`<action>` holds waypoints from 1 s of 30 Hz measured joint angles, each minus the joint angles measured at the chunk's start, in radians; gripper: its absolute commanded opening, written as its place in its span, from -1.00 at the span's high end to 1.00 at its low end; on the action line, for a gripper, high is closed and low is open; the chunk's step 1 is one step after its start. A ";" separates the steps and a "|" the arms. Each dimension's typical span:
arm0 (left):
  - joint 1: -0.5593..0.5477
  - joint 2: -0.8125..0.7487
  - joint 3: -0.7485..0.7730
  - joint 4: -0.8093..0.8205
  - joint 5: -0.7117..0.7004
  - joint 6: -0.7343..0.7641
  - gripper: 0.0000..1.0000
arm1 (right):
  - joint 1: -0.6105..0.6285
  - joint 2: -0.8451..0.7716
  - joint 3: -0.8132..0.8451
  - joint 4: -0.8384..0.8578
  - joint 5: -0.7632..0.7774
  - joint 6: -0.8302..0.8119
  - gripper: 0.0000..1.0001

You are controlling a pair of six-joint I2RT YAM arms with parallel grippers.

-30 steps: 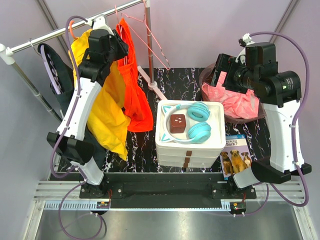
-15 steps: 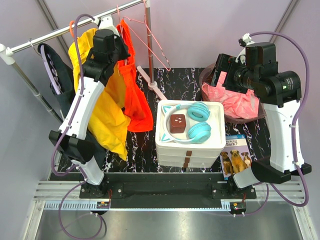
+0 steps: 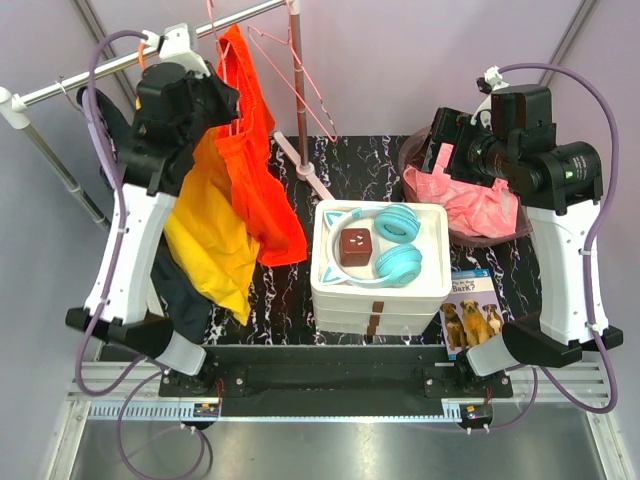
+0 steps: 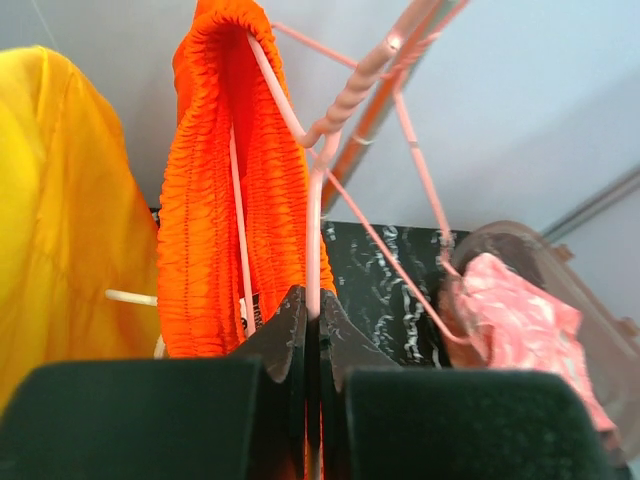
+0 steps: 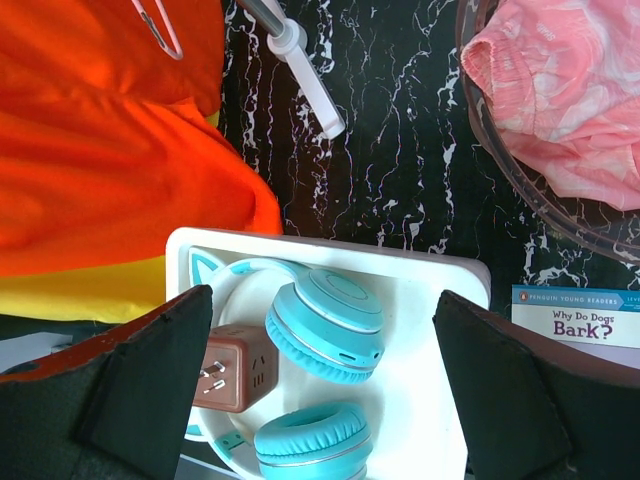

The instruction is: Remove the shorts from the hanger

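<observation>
The orange shorts (image 3: 256,175) hang by their gathered waistband (image 4: 215,190) on a pink wire hanger (image 3: 300,85), up by the clothes rail (image 3: 80,82). My left gripper (image 3: 225,100) is shut on a thin pink wire of the hanger (image 4: 345,95). In the left wrist view the wire runs straight up between the closed fingers of the left gripper (image 4: 313,300), with the shorts just to the left. My right gripper (image 3: 440,150) stands open high over the table, holding nothing. In its wrist view the right gripper (image 5: 322,310) looks down on the white box, and the shorts (image 5: 90,130) fill the upper left.
A yellow garment (image 3: 205,245) hangs left of the shorts, with a dark one behind my left arm. The rail's upright post (image 3: 297,90) stands behind. A white box (image 3: 432,285) holds teal headphones (image 3: 398,245) and a brown plug cube (image 3: 354,246). A bowl holds pink cloth (image 3: 470,205); a book (image 3: 470,312) lies nearby.
My left gripper has shut on the hanger wire and swung up and to the left, dragging the hanger and shorts left with it. The right arm has not moved.
</observation>
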 measured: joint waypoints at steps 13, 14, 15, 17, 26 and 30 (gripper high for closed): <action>0.000 -0.309 -0.224 -0.018 0.233 -0.006 1.00 | 0.000 0.009 0.002 0.002 -0.163 -0.013 -0.99; 0.000 -0.321 -0.242 -0.018 0.252 -0.005 1.00 | 0.000 0.007 -0.005 0.005 -0.182 -0.011 -0.99; 0.000 -0.335 -0.264 -0.019 0.274 -0.002 1.00 | 0.000 0.005 -0.014 0.010 -0.204 -0.010 -1.00; 0.000 -0.359 -0.307 -0.020 0.331 0.013 1.00 | 0.000 -0.003 -0.048 0.037 -0.254 -0.008 -0.99; 0.003 -0.414 -0.378 -0.024 0.549 0.073 1.00 | 0.058 -0.055 -0.245 0.336 -0.418 0.080 -0.98; 0.005 -0.422 -0.378 -0.027 0.619 0.084 1.00 | 0.142 -0.017 -0.214 0.439 -0.426 0.119 -0.99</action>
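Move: The red shorts hang on the pink hanger that the left hand already grips near its neck. Their middle is about 3 cm farther out, 4 cm right and 13 cm below the left hand. From the empty right hand they lie roughly 15 cm ahead, 35 cm left and 8 cm lower. The white box is some 30 cm right, 20 cm back and 38 cm below the left hand; the empty hanger is about 12 cm right and 8 cm farther out, near its height. The red shorts on their hanger come back from the rail in the left hand's unbroken grip, about 16 cm, drifting right late on; that hand rises slightly, then dips below its starting height, turning some 35 degrees clockwise. The right hand, fingers still wide open, sweeps left towards the shorts, gathering pace and lifting a little at the end, turning counter-clockwise with its left side rising. ##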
